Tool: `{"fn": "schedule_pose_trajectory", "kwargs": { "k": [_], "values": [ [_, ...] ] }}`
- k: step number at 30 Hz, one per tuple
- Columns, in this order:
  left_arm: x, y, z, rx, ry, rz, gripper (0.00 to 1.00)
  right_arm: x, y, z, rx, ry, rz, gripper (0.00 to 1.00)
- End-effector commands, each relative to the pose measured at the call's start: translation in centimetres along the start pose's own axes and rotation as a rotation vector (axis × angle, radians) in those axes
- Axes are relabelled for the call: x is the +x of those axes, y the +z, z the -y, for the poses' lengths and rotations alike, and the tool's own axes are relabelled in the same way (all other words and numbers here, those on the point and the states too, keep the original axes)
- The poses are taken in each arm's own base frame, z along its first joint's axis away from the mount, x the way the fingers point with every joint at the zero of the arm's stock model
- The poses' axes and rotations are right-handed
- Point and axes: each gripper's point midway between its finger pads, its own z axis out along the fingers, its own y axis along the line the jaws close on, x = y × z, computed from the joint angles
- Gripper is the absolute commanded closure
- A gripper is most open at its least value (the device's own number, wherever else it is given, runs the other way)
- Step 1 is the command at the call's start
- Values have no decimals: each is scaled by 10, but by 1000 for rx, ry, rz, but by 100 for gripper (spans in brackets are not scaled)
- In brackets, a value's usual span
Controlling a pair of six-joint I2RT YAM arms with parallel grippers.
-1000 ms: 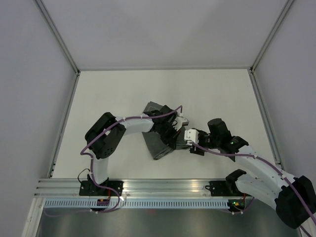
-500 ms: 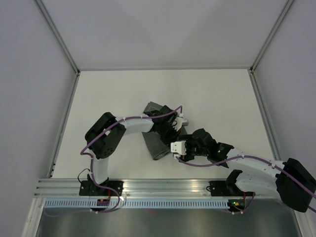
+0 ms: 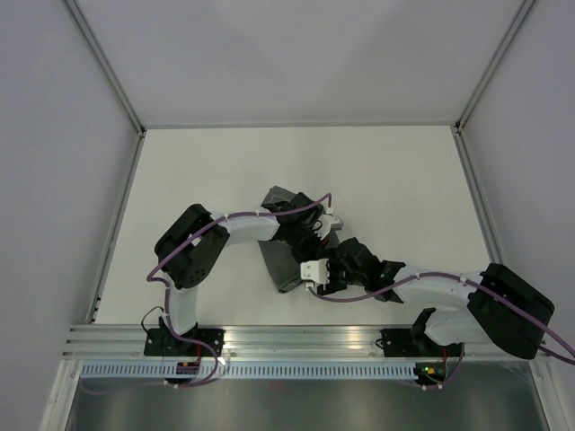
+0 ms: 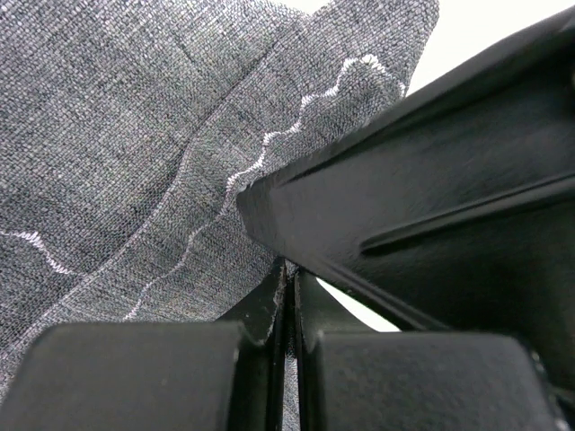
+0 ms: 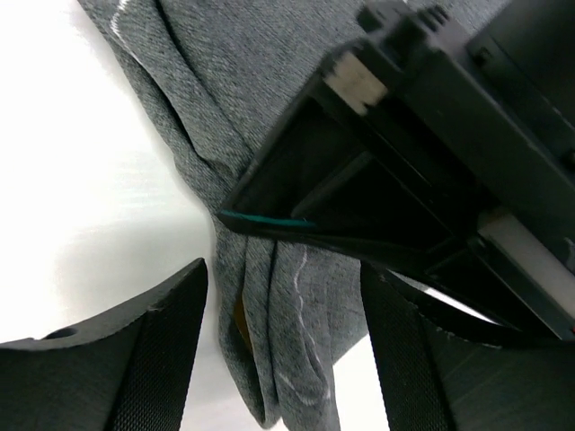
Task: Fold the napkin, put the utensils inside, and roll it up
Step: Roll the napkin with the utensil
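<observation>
The dark grey napkin (image 3: 280, 260) lies bunched and folded in the middle of the white table, its wavy light stitching showing in the left wrist view (image 4: 135, 135). My left gripper (image 3: 316, 235) sits on its right side, jaws shut (image 4: 289, 269) with a sliver of cloth between them. My right gripper (image 3: 316, 272) is low at the napkin's near right edge, open (image 5: 283, 269), its fingers (image 5: 135, 359) astride the folded end of the napkin (image 5: 296, 359). A thin brown sliver (image 5: 241, 319) shows inside the folds; the utensils are otherwise hidden.
White table (image 3: 404, 180) with metal frame rails at both sides (image 3: 121, 206) and an aluminium rail along the near edge (image 3: 296, 341). The two grippers are very close together; the left one's black body (image 5: 431, 162) fills the upper right of the right wrist view.
My right arm has swung left, from right of the napkin to its near right edge, beside the left gripper. The left arm and the napkin have stayed put.
</observation>
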Motion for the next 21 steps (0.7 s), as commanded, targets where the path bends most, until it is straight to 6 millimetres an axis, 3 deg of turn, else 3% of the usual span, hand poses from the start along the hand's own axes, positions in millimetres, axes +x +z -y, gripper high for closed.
{"fn": "schedule_pose_trajectory", "kwargs": {
  "k": [1,6,11,17,21],
  "values": [
    [37,7,-6,-5,-29,-111,98,-1,6,1,27,-27,2,27],
    [36,8,-6,-2,-25,-110,98,6,8,-8,10,-52,-27,32],
    [33,6,-3,5,-19,-104,98,12,12,-13,-9,-71,-66,43],
    [29,-1,-1,5,-8,-91,98,19,13,-24,-47,-94,-103,66],
    [24,-6,-2,-2,-7,-79,98,20,12,-32,-83,-98,-121,86]
  ]
}}
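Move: From the right hand, the napkin's rolled edge lies about 1 cm back, 1 cm left and 2 cm below, between its open fingers. A brown bit of the utensil shows in the fold, some 2 cm back, 1 cm left and 2 cm below, and the left fingertips are about 1 cm ahead, 4 cm left and 2 cm below. From the left hand, still holding the napkin, that stretch of edge is roughly 3 cm right and 2 cm back, level. The right hand sinks about 2 cm, easing slightly back, and closes on the napkin's rolled edge beside the left fingers. ##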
